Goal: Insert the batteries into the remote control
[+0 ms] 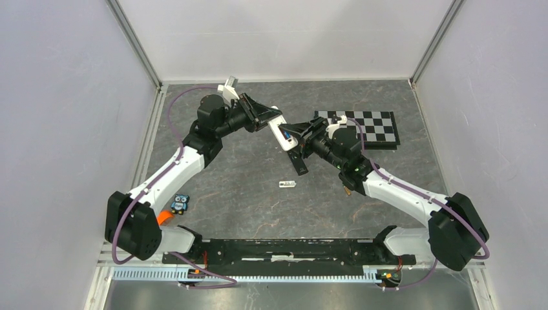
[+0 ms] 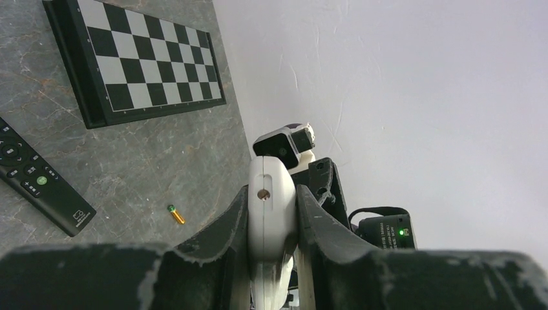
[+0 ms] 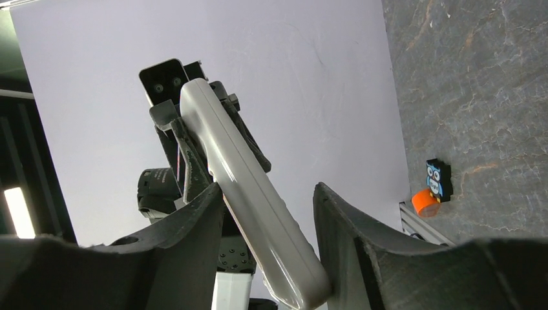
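My left gripper (image 1: 273, 125) is shut on one end of a white remote control (image 1: 282, 134) and holds it up over the middle of the table. In the left wrist view the remote control (image 2: 271, 187) stands edge-on between the pads of the left gripper (image 2: 271, 206). A small blue thing shows in its upturned face. My right gripper (image 3: 268, 188) straddles the remote control's (image 3: 239, 187) other end, which lies slantwise between the jaws. The right finger touches it and a gap shows along the left finger. A brownish-gold battery (image 2: 176, 214) with a green tip lies on the table.
A black remote (image 1: 300, 165) lies under the held one, with a small white-and-dark piece (image 1: 287, 184) in front of it. A checkerboard (image 1: 365, 128) sits at the back right. An owl block (image 1: 180, 204) with an orange piece stands by the left arm's base.
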### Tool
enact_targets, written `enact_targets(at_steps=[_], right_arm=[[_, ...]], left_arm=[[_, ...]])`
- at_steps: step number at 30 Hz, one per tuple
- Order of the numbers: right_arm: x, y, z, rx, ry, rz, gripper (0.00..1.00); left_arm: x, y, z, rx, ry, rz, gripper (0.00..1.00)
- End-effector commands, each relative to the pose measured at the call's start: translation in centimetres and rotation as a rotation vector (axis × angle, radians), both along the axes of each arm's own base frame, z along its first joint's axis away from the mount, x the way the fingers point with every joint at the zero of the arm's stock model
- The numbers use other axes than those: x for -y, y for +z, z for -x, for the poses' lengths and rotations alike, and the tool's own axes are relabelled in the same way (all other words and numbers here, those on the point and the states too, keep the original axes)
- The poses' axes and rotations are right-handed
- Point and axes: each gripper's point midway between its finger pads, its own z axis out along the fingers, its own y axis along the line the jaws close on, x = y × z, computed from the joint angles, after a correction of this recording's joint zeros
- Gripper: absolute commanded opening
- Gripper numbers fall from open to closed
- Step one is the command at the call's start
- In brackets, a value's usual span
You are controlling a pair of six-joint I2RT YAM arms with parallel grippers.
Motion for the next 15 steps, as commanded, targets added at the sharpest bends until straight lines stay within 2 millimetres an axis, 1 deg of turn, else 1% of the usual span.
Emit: enact_targets(at_steps=[1, 3, 4, 5, 6, 7, 9, 11, 12, 15], right_arm=[[0.4, 2.0, -0.4, 0.056, -0.029, -0.054, 0.46], [0.4, 1.9, -0.5, 0.061, -0.032, -0.047, 0.45], [0.5, 2.0, -0.5, 0.066, -0.033, -0.045, 0.45], [0.5, 2.0, -0.5, 0.072, -0.035, -0.042, 0.50], [0.6, 2.0, -0.5, 0.084, -0.040, -0.033, 0.58], [0.8, 2.0, -0.6, 0.102, -0.047, -0.019, 0.71], [1.3, 2.2, -0.6, 0.163, -0.061, 0.014, 0.87], [2.0, 2.1, -0.6, 0.204, -0.069, 0.049, 0.95], [2.3, 2.0, -0.6, 0.228, -0.070, 0.063, 0.97], [3.5, 0.9, -0.3, 0.271, -0.056, 0.127, 0.98]], left_arm=[[0.7, 1.8, 1.8, 0.074, -0.077, 0.009, 0.02], [0.7, 1.9, 1.8, 0.067, -0.076, 0.015, 0.02], [0.7, 2.0, 1.7, 0.064, -0.075, 0.018, 0.02], [0.7, 2.0, 1.8, 0.065, -0.077, 0.019, 0.02], [0.7, 2.0, 1.7, 0.067, -0.076, 0.017, 0.02], [0.6, 2.1, 1.7, 0.072, -0.075, 0.015, 0.02], [0.6, 2.0, 1.6, 0.080, -0.075, 0.005, 0.02], [0.5, 1.9, 1.6, 0.090, -0.076, -0.007, 0.02], [0.5, 1.9, 1.6, 0.101, -0.077, -0.012, 0.02], [0.1, 2.1, 1.4, 0.143, -0.087, -0.032, 0.02]])
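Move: Within the right hand's own grip, about 1 cm to its left and level with it, lies the blue battery in the open slot of the white remote; the left hand holds that remote, and the battery sits some 5 cm back, 3 cm right and 2 cm below that hand. Some 25 cm below the right hand, the dark remote lies about 5 cm ahead and 2 cm right, the white cover 5 cm back and 1 cm left. Keeping its fingers on the white remote's slot area for a short, slightly firmer squeeze, the right hand then spreads them nearly full wide and backs off about 2 cm to its right, fingertips tilting up a little under 10 degrees, away from the remote. The left hand keeps its grip on the remote and draws it back about 1 cm. ##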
